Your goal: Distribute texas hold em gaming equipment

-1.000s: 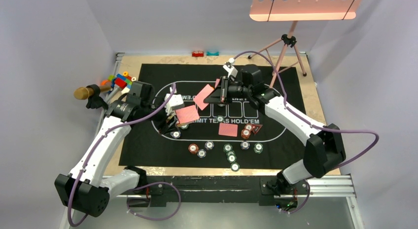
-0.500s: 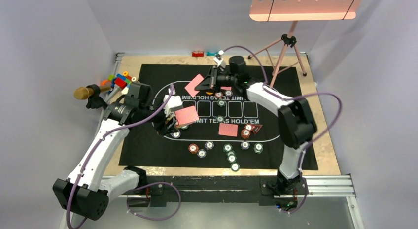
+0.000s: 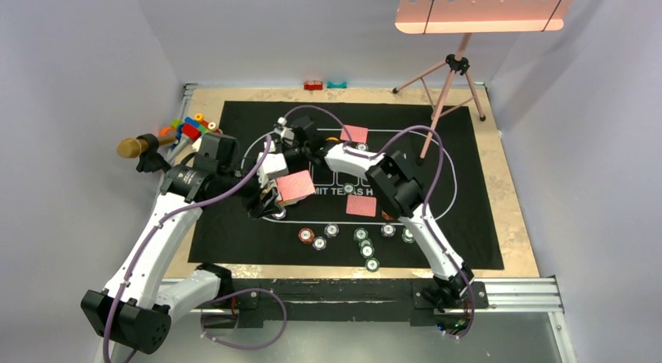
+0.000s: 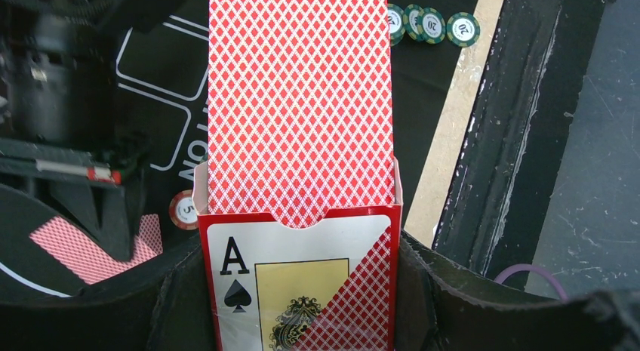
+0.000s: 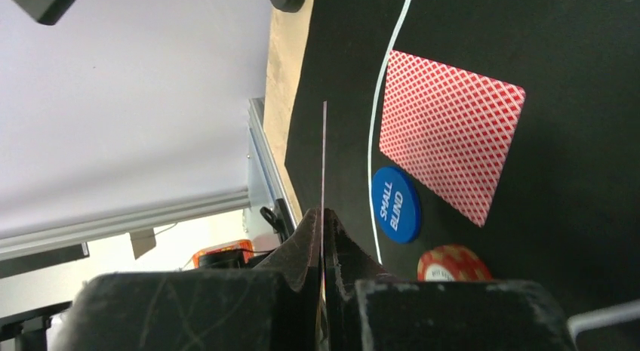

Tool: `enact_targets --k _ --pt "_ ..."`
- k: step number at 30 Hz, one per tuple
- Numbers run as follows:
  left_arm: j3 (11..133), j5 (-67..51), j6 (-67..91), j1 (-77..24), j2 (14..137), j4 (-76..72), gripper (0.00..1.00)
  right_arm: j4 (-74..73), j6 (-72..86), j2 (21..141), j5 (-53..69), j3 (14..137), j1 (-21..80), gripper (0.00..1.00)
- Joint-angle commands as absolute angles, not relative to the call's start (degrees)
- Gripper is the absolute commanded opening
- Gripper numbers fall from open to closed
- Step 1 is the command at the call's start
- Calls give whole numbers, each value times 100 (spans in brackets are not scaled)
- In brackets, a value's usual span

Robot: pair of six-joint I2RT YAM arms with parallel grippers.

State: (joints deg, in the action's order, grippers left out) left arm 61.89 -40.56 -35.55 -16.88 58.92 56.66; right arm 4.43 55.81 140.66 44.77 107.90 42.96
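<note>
My left gripper [image 4: 298,290] is shut on an open card box [image 4: 302,283] with an ace of spades on its front. Red-backed playing cards [image 4: 300,102] stick out of its top. It hangs over the mat's left part [image 3: 295,186]. My right gripper [image 5: 323,223] is shut on a single card [image 5: 324,155], seen edge-on, just beyond the box [image 3: 290,144]. Below it lie a face-down card [image 5: 453,132], a blue SMALL BLIND disc [image 5: 395,204] and a red chip [image 5: 453,264]. Another card [image 3: 361,206] and several striped chips [image 3: 361,235] lie nearer the front.
The black hold'em mat [image 3: 468,222] covers the table. Toy bricks [image 3: 190,127] and a gold-headed microphone [image 3: 134,147] sit at the far left. A pink music stand on a tripod stands at the back right. Two small blocks [image 3: 314,86] lie by the back wall.
My right arm has swept left across the far side of the mat, still pinching its card, and now folds beside the card box. The left arm has barely moved.
</note>
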Motion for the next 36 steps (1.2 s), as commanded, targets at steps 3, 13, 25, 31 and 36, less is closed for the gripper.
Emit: enact_targets --k 3,13,25,31,36 --pt "6360 -4324 -3507 -1652 5792 5593 0 644 5716 14418 4414 11460 4383 11" --pt "6316 -4302 -3533 -1652 5776 5577 0 -130 5219 14287 4279 11627 4349 63" --pt "6178 -4217 -3602 -1652 5733 5489 0 -1551 4004 12207 3818 10207 3896 82" --pt "6143 -4200 -3585 -1652 5832 5339 0 -820 4536 10816 4501 8952 3330 91" --pt "6117 -4183 -3571 -1652 5930 5210 0 -221 4819 9930 4715 8000 3038 94"
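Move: Below the right hand, which holds a card in shut fingers, the first dealt card lies about 9 cm down, level with the hand fore and aft and some 5 cm to its left. The small blind disc is about 8 cm back and 4 cm left of the hand, the red chips about 6 cm back and 1 cm right. From the left hand, still gripping the card box, that dealt card is about 15 cm ahead, 5 cm left and 21 cm down. Down about 3 cm, easing a little left, the right hand goes towards the dealt card, opens its fingers and lets go of the held card low over it. Still opening to nearly full width, it then backs off right and up, some 16 cm to the right and 17 cm higher. The left hand stays and keeps its grip on the card box. ##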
